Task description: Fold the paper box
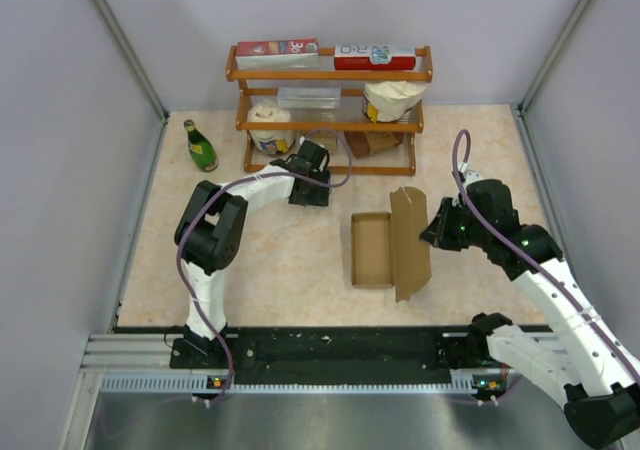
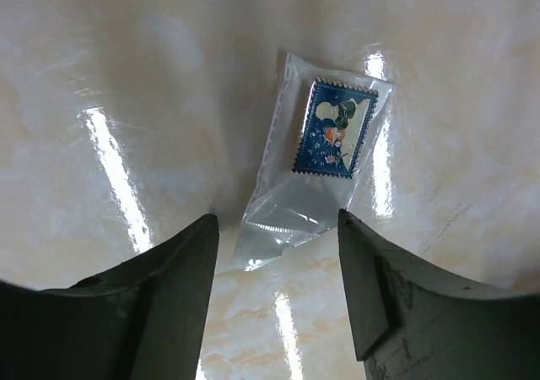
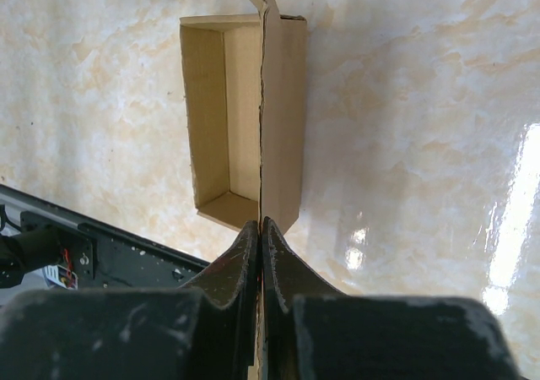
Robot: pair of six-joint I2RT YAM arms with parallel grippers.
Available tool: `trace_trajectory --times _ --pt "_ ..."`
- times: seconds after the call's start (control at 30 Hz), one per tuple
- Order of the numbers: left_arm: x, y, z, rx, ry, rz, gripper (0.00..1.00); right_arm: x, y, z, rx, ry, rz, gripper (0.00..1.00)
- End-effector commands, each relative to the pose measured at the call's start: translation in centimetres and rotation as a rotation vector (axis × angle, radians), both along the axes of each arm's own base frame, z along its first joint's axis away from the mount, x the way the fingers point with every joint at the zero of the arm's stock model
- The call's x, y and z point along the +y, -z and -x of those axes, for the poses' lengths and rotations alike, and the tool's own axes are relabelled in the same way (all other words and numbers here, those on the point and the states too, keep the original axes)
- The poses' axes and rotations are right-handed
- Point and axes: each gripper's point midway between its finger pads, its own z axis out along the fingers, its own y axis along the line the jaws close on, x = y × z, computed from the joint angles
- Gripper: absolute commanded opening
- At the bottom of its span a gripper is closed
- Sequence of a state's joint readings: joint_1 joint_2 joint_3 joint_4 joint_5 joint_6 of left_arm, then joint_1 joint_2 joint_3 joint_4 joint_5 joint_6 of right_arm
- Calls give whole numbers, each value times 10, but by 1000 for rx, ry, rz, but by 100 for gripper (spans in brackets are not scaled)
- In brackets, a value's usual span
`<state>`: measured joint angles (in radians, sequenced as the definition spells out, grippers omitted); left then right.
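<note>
The paper box [image 1: 372, 250] lies on the table as a shallow brown tray with its open side up, and its lid flap [image 1: 410, 242] stands upright along the right side. My right gripper [image 1: 432, 232] is shut on the edge of that flap. In the right wrist view the flap [image 3: 283, 118] runs edge-on from the box [image 3: 211, 118] down into the closed right gripper [image 3: 261, 226]. My left gripper [image 1: 310, 192] is far from the box, near the shelf. It stands open [image 2: 278, 224] over a clear plastic packet [image 2: 325, 156] holding a blue stamp-like card, the packet's near end between the fingertips.
A wooden shelf rack [image 1: 330, 110] at the back carries red-and-white cartons, tubs and a clear container. A green bottle [image 1: 200, 145] stands to its left. The black base rail [image 1: 340, 350] runs along the near edge. Grey walls close in both sides.
</note>
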<state>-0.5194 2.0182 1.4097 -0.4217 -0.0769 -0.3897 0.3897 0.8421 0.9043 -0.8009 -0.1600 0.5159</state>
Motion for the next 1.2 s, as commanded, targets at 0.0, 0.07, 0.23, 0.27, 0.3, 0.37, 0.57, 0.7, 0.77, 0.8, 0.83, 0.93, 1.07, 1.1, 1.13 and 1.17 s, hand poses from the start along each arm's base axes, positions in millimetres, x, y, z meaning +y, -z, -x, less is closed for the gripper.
trace_trajectory --times 0.0,0.07,0.23,0.27,0.3,0.37,0.57,0.7,0.77,0.8,0.83,0.93,1.07,1.1,1.13,1.17 --pt "9 39 15 79 3 -89 61 1 -15 -4 -53 -4 -21 0" --pt "7 40 17 78 10 -98 58 1 -14 -4 -53 -5 -20 0" --pt "3 45 21 88 17 -106 50 1 -15 -4 -53 -4 -21 0" --pt "4 47 22 90 17 -108 47 1 -15 -4 -55 -6 -22 0" --pt "3 47 21 91 16 -107 45 1 -15 -4 -54 -5 -20 0" --pt "3 48 22 96 17 -107 41 1 -15 -4 -56 -6 -20 0" --pt "4 49 25 101 17 -104 24 1 -16 -4 -53 -6 -25 0" --pt "4 48 28 101 18 -97 10 2 -16 -4 -54 -7 -26 0" --pt "5 47 29 100 17 -96 3 2 -17 -4 -55 -6 -28 0" --pt "5 47 30 101 15 -95 0 2 -17 -4 -58 -8 -26 0" --pt "5 47 30 100 14 -93 0 2 -17 -4 -54 -8 -27 0" --pt "7 39 30 79 9 -83 0 2 -17 -4 -58 -7 -26 0" --pt "18 5 29 -3 -28 -86 0 1 -17 -5 -56 -7 -21 0" --pt "22 -5 28 -29 -42 -87 0 2 -17 -5 -55 -8 -22 0" --pt "24 -18 28 -57 -48 -81 0 2 -17 -6 -54 -6 -21 0" --pt "26 -28 29 -77 -56 -71 0 2 -17 -6 -54 -8 -21 0"
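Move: The stamp packet lies flat just past the open left fingertips, its middle about 2 cm ahead, 1 cm to the right and 1 cm below. The shelf's bottom rail runs some 8 cm ahead, its middle 3 cm to the right. The open box tray stands about 13 cm to the right and 11 cm nearer the base. From the right hand, still on the box lid, the packet is about 22 cm ahead, 22 cm left and 18 cm lower. Ease the left gripper barely 1 cm forward over the clear tail of the stamp packet, keeping it low, and close the half-open fingers fully to pinch that near end. Then draw back and to the left by about 2 cm towards the base, fingers shut. Keep the right gripper still, pinching the raised lid's edge. ##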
